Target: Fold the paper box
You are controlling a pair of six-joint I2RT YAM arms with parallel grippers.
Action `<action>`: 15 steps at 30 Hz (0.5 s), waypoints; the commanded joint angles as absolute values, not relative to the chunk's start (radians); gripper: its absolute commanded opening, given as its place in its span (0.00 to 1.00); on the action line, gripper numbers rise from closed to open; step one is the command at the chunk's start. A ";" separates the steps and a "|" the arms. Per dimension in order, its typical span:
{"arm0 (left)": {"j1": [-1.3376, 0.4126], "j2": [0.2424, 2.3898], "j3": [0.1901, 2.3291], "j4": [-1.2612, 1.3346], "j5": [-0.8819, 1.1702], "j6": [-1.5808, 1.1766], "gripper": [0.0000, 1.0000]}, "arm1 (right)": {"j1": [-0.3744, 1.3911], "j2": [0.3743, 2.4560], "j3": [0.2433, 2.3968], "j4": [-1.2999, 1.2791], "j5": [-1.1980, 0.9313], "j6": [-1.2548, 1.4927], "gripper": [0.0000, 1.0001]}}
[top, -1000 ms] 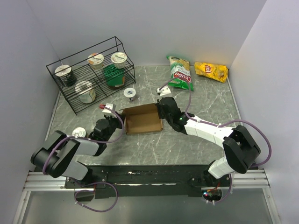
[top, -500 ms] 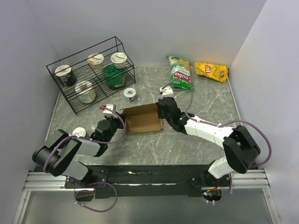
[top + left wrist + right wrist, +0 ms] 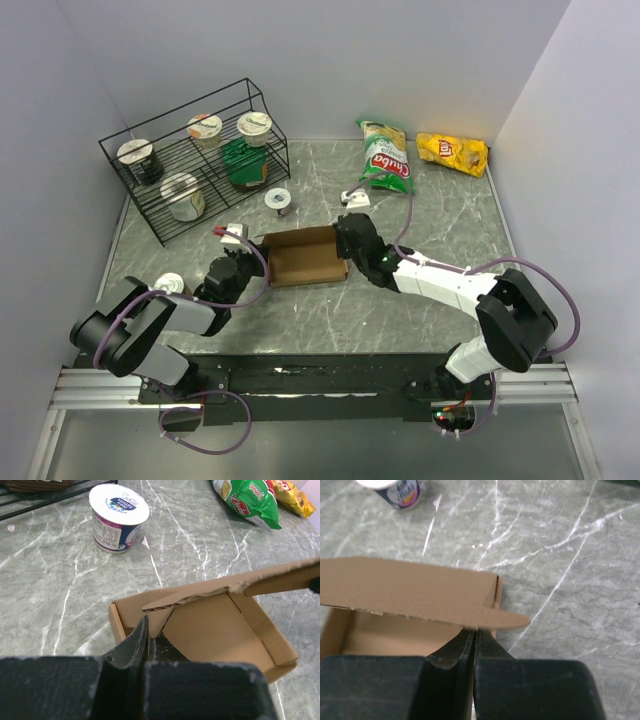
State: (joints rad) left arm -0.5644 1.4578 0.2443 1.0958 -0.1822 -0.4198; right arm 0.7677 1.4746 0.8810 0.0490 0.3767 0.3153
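The paper box (image 3: 306, 258), plain brown cardboard, lies mid-table with its walls partly raised. My left gripper (image 3: 256, 266) is at its left end. In the left wrist view that gripper (image 3: 149, 631) is shut on a thin corner flap of the paper box (image 3: 210, 625), while a long lid flap (image 3: 235, 582) slants above the tray. My right gripper (image 3: 345, 238) is at the right end. In the right wrist view it (image 3: 474, 632) is shut, its tips tucked under the lid flap (image 3: 415, 592), which hides them.
A black wire rack (image 3: 150, 205) with several yogurt cups stands at the back left. One yogurt cup (image 3: 278, 200) sits just behind the box and another (image 3: 168, 284) beside my left arm. A green chip bag (image 3: 385, 160) and a yellow one (image 3: 452, 152) lie at the back right.
My right gripper has shifted slightly nearer and leftward, and the lid flap has tipped further over the tray. The left gripper has stayed in place.
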 commanded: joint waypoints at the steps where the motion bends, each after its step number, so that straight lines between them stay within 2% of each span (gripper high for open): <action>1: -0.623 1.483 0.224 1.032 0.003 -0.511 0.01 | 0.859 1.486 0.790 0.141 0.259 0.333 0.00; 12: -0.635 1.500 0.166 1.106 0.011 -0.534 0.01 | 0.937 1.468 0.644 0.219 0.471 0.296 0.00; 15: -0.643 1.470 0.149 1.112 0.034 -0.549 0.13 | 0.946 1.483 0.650 0.202 0.530 0.322 0.00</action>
State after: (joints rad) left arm -0.6319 1.4948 0.1680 1.0500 -0.0372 -0.5098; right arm 0.9314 1.4719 0.6674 0.2401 0.4747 0.2924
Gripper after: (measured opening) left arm 0.057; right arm 0.007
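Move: The lid's left end is still pinched by the left fingers and its right end by the right; both are taken to the box's near wall, whose middle lies about 6 cm back, 13 right and 7 below the left hand, and some 7 back, 10 left and 7 below the right. The yogurt cup stands about 19 cm ahead and 4 right of the left hand. The green chips bag lies roughly 31 cm ahead and 14 right of the right hand. The raised lid is swung over the open box by both hands together, each drawing its end back and down about 5 cm towards the near wall. The left hand also slides some 3 cm right, turning clockwise and tipping down around 10 degrees, and ends with its fingertips at the flap's underside; the right goes slightly left late on, fingers staying shut at the flap's tab. ##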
